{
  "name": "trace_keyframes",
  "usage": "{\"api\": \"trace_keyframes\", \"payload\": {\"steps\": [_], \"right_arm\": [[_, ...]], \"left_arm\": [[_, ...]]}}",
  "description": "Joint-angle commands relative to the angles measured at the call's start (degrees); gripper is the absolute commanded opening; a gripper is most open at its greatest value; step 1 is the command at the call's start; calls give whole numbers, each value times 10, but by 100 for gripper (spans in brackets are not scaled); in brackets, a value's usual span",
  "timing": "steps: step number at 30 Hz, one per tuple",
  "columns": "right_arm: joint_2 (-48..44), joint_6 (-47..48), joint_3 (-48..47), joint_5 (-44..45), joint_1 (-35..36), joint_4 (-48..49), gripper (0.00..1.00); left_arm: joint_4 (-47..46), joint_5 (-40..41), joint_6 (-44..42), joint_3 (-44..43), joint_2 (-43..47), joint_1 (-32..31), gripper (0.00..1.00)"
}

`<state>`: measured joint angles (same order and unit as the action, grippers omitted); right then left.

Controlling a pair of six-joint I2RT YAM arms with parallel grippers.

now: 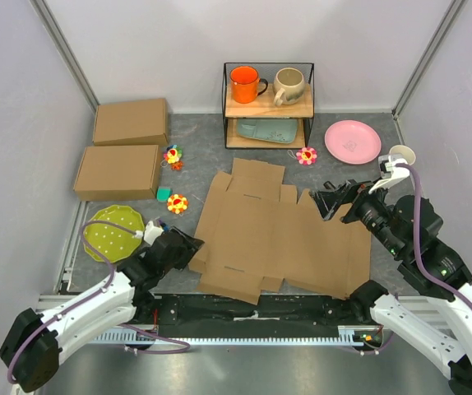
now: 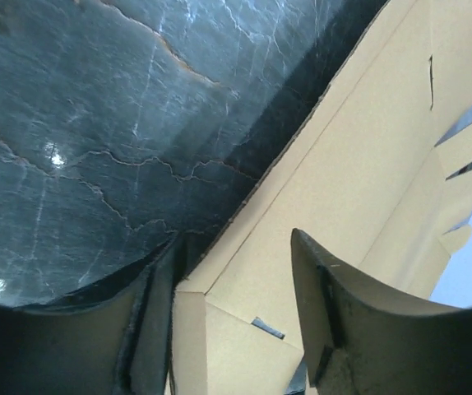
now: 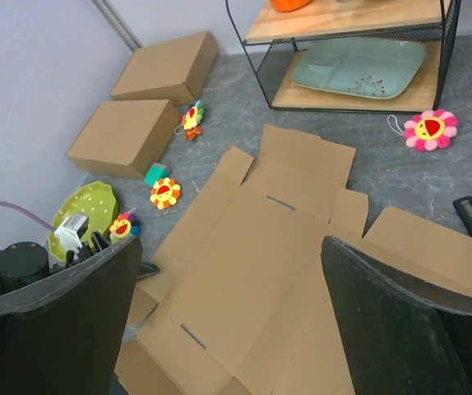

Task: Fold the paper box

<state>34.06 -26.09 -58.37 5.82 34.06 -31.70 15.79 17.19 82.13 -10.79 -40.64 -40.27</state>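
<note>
The paper box [image 1: 277, 239] is a flat brown die-cut cardboard sheet with flaps and slits, spread over the middle of the grey table. My left gripper [image 1: 191, 247] sits low at the sheet's left edge. In the left wrist view its jaws [image 2: 232, 247] stand apart, with a corner flap [image 2: 244, 329] of the sheet between them. My right gripper [image 1: 328, 202] hovers over the sheet's right part. It is open [image 3: 232, 247] with nothing between its fingers, and only the right part of the paper box [image 3: 269, 271] lies below it.
Two closed brown boxes [image 1: 131, 122] [image 1: 118, 171] lie at the back left. A green plate [image 1: 114, 233] sits by the left arm, with flower toys [image 1: 177, 203] nearby. A wire shelf [image 1: 269, 107] with mugs stands at the back, and a pink plate [image 1: 352, 141] is at the back right.
</note>
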Motion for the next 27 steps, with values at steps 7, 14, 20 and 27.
{"api": "trace_keyframes", "payload": {"steps": [7,14,20,27], "right_arm": [[-15,2,7,4,1,16,98],[-18,28,-25,19,1,-2,98],[-2,93,-125,85,2,-42,98],[-5,86,-173,84,2,-41,98]], "left_arm": [[-53,-37,-93,18,54,-2,7],[0,-35,-243,-127,91,-2,2],[49,-100,-417,-395,2,-2,2],[94,-309,-479,-715,-145,-2,2]]}}
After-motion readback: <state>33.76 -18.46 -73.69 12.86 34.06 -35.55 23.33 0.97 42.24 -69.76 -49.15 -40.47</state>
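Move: The left fingers already straddle the paper box's left edge, near its near corner: the bit to be gripped lies about 1 cm to this hand's right and 1 cm below. The smiling flower toy is some 4 cm ahead and 10 cm left; the yellow flower toy about 11 cm ahead and 5 cm left; the green plate roughly 3 cm ahead and 20 cm left. From the right hand that edge lies about 31 cm left, 2 cm back and 32 cm below. Sinking barely a centimetre, the left hand shuts its fingers on the box's left edge, then sweeps up nearly 40 cm, faster as it goes, drifting some 7 cm right. It keeps the edge pinched while the fingers tip upward and swing clockwise. The right hand, open and empty, rises about 10 cm and edges right, out of the way. ##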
